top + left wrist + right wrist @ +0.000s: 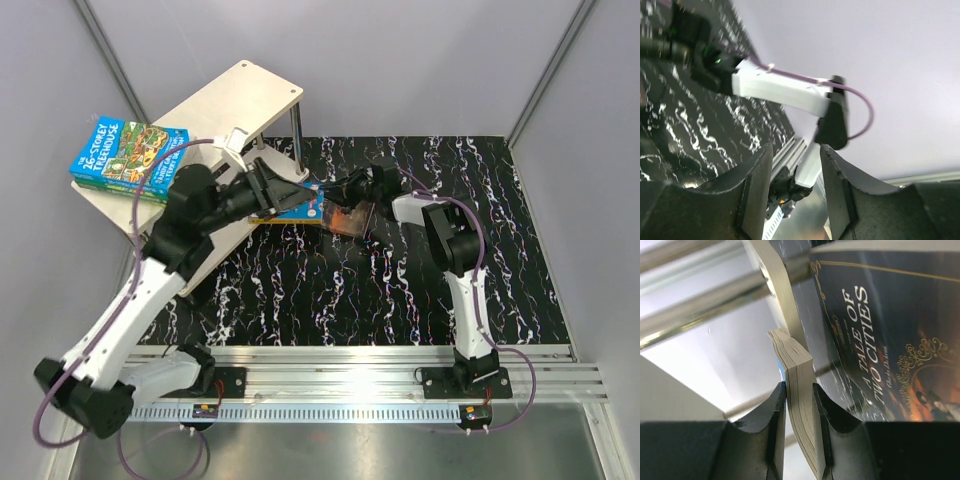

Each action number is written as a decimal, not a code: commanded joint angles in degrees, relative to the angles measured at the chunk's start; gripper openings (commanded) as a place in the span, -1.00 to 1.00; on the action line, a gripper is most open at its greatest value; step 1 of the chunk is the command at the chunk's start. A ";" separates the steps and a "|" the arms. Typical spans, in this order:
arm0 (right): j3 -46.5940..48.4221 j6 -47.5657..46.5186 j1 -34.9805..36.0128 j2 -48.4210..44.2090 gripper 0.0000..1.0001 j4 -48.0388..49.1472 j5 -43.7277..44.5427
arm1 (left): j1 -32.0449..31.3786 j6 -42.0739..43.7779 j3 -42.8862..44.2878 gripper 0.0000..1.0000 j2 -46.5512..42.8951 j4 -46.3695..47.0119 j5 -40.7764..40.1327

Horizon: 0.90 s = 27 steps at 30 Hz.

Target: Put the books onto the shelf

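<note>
The shelf (232,95), a pale board on metal rod legs, stands at the back left. Two Treehouse books (128,155) lie stacked on its left end. My right gripper (798,386) is shut on the page edge of a blue-covered book (800,390), held by the shelf's front edge (296,210). A dark book, "A Tale of Two Cities" (890,330), sits right beside it (346,217). My left gripper (796,150) is open with nothing between its fingers, and it hovers high above the held book (292,190).
The shelf's metal rods (700,295) run just beyond the held book. A black marbled mat (400,280) covers the table. The right arm (785,92) crosses the left wrist view. Grey walls enclose the back and sides.
</note>
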 commanded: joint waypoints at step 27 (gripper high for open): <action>24.38 14.76 12.12 4.50 -1.00 -34.83 38.03 | -0.25 10.61 6.38 -0.05 -23.64 -34.89 -14.59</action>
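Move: The spot for the blue book, the far right end of the lower shelf, lies about 15 cm left of the right hand, 3 cm farther out and slightly lower. The blue book, already pinched by its right edge, has its middle 8 cm left and 4 cm back; the shelf's right post is some 5 cm left and 5 cm ahead. A Tale of Two Cities lies 4 cm back, 3 cm right and 8 cm below. From the left hand the spot is about 26 cm ahead, 12 cm left and 30 cm below. The blue book, still pinched at its right edge, is lifted about 5 cm by the right hand while being carried some 6 cm left and a little forward onto the shelf end, then lowered about 4 cm, swinging clockwise over 20 degrees as its left side dips. The empty, open left hand backs off about 9 cm back and 9 cm left, away from that end. ##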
